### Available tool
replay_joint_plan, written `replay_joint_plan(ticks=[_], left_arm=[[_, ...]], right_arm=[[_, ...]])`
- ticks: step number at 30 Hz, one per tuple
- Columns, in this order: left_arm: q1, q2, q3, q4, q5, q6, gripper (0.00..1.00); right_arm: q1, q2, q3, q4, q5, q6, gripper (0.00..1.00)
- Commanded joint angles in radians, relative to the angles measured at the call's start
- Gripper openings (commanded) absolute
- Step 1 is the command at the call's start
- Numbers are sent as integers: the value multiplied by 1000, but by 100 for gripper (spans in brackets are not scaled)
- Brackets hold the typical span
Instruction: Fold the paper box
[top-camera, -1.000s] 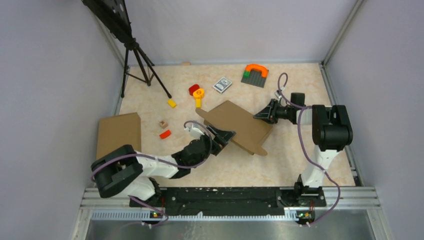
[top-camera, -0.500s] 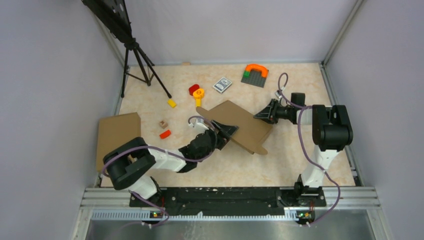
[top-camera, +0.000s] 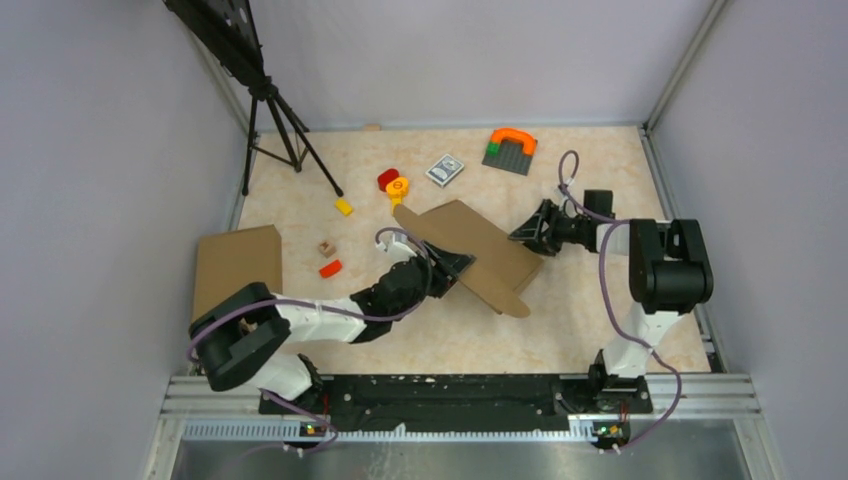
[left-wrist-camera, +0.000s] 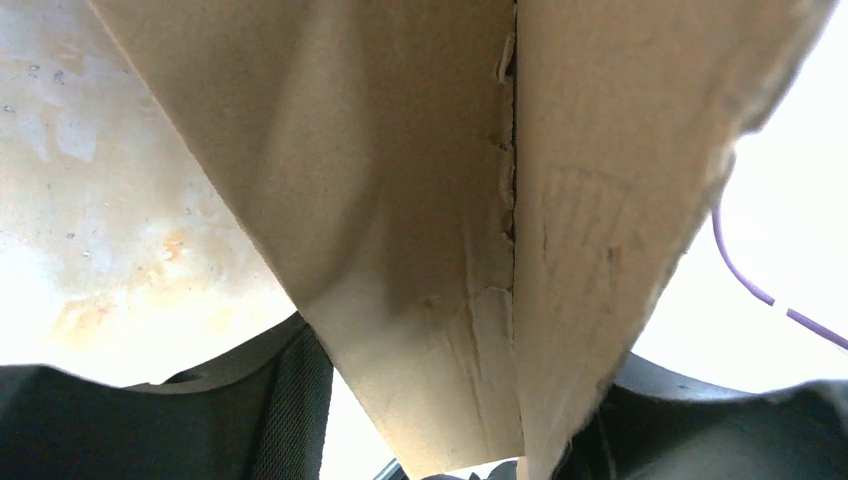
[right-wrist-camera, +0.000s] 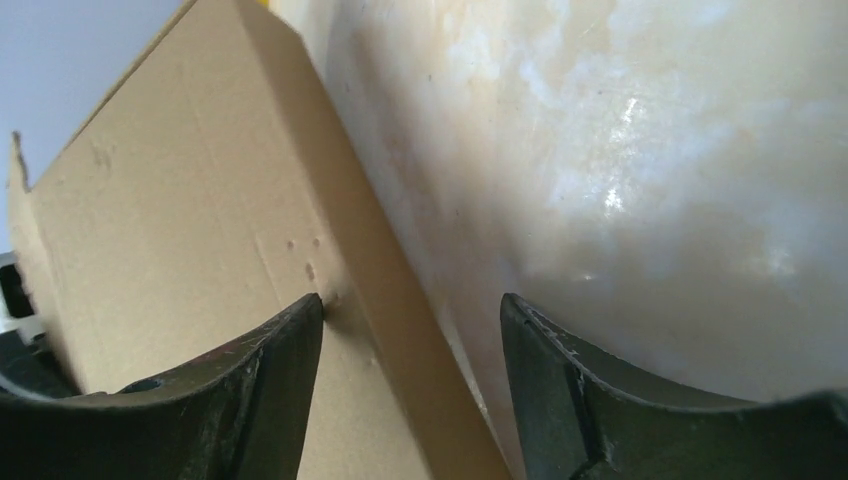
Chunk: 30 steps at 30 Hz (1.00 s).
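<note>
The paper box (top-camera: 470, 245) is a flat brown cardboard mailer, folded over and lying tilted at the table's middle. My left gripper (top-camera: 452, 268) reaches in at its near left edge. In the left wrist view the cardboard (left-wrist-camera: 420, 200) runs down between the left gripper's (left-wrist-camera: 465, 425) jaws, and a bright gap shows beside the left finger (left-wrist-camera: 290, 400). My right gripper (top-camera: 527, 238) sits at the box's right edge. In the right wrist view this gripper (right-wrist-camera: 412, 305) stands open astride the box's edge (right-wrist-camera: 200, 220), with its left fingertip (right-wrist-camera: 305, 315) against the cardboard.
Another brown box (top-camera: 237, 265) lies at the left. A tripod (top-camera: 280, 130) stands at the back left. Red and yellow toys (top-camera: 392, 182), a yellow block (top-camera: 343, 206), an orange block (top-camera: 330, 268), a card deck (top-camera: 445, 168) and a grey plate with an orange arch (top-camera: 511, 148) lie behind.
My left gripper has pushed further onto the box's near left edge and its jaws have narrowed. The right gripper's jaws have widened off the right edge. The box has shifted slightly.
</note>
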Motion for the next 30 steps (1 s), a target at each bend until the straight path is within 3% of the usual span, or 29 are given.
replay_joint_plan(ticks=[1,8,11,14,20,27,30], left_arm=[[0,-120,61,-153,-16,77,55],[2,-306,169,-594,-103,94,59],[3,-356,236,-822,-145,47,61],[11,-370,316,-1127,-150,-170,62],[15,-413,351,-1287,-109,-344,60],[14,-240,659,-1681,-153,-465,60],[14,-199,731,-1725,-190,-471,61]], right_arm=[[2,-127,-21,-78,138,-75,65],[18,-291,-45,-142,211,-102,66],[91,-324,-67,-140,222,-111,66],[153,-354,-87,-139,263,-127,66],[194,-371,-123,-38,259,-88,66],[250,-373,-92,-63,317,-103,66],[261,-361,-88,-42,300,-101,66]])
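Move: The left fingers already grip the box's raised near-left edge beside the lid flap; the box's middle lies about 4 cm ahead, 4 cm right and 4 cm below that hand. On its leftward way, the red block lies some 26 cm left and level, about 13 cm below; the yellow toy sits about 15 cm ahead and 13 cm left, just as low. From the already opened right hand, the box's middle is about 9 cm left, 4 cm back and 1 cm higher. Keeping its pinch on the near-left edge of the box, the left hand rises about 6 cm, then swings some 8 cm left while dipping and rising again, easing back slightly; its wrist tips down and turns counter-clockwise, about 35 degrees in all. The right hand, fingers staying open, comes free of the box's far-right edge, rising about 4 cm before moving back and left. ##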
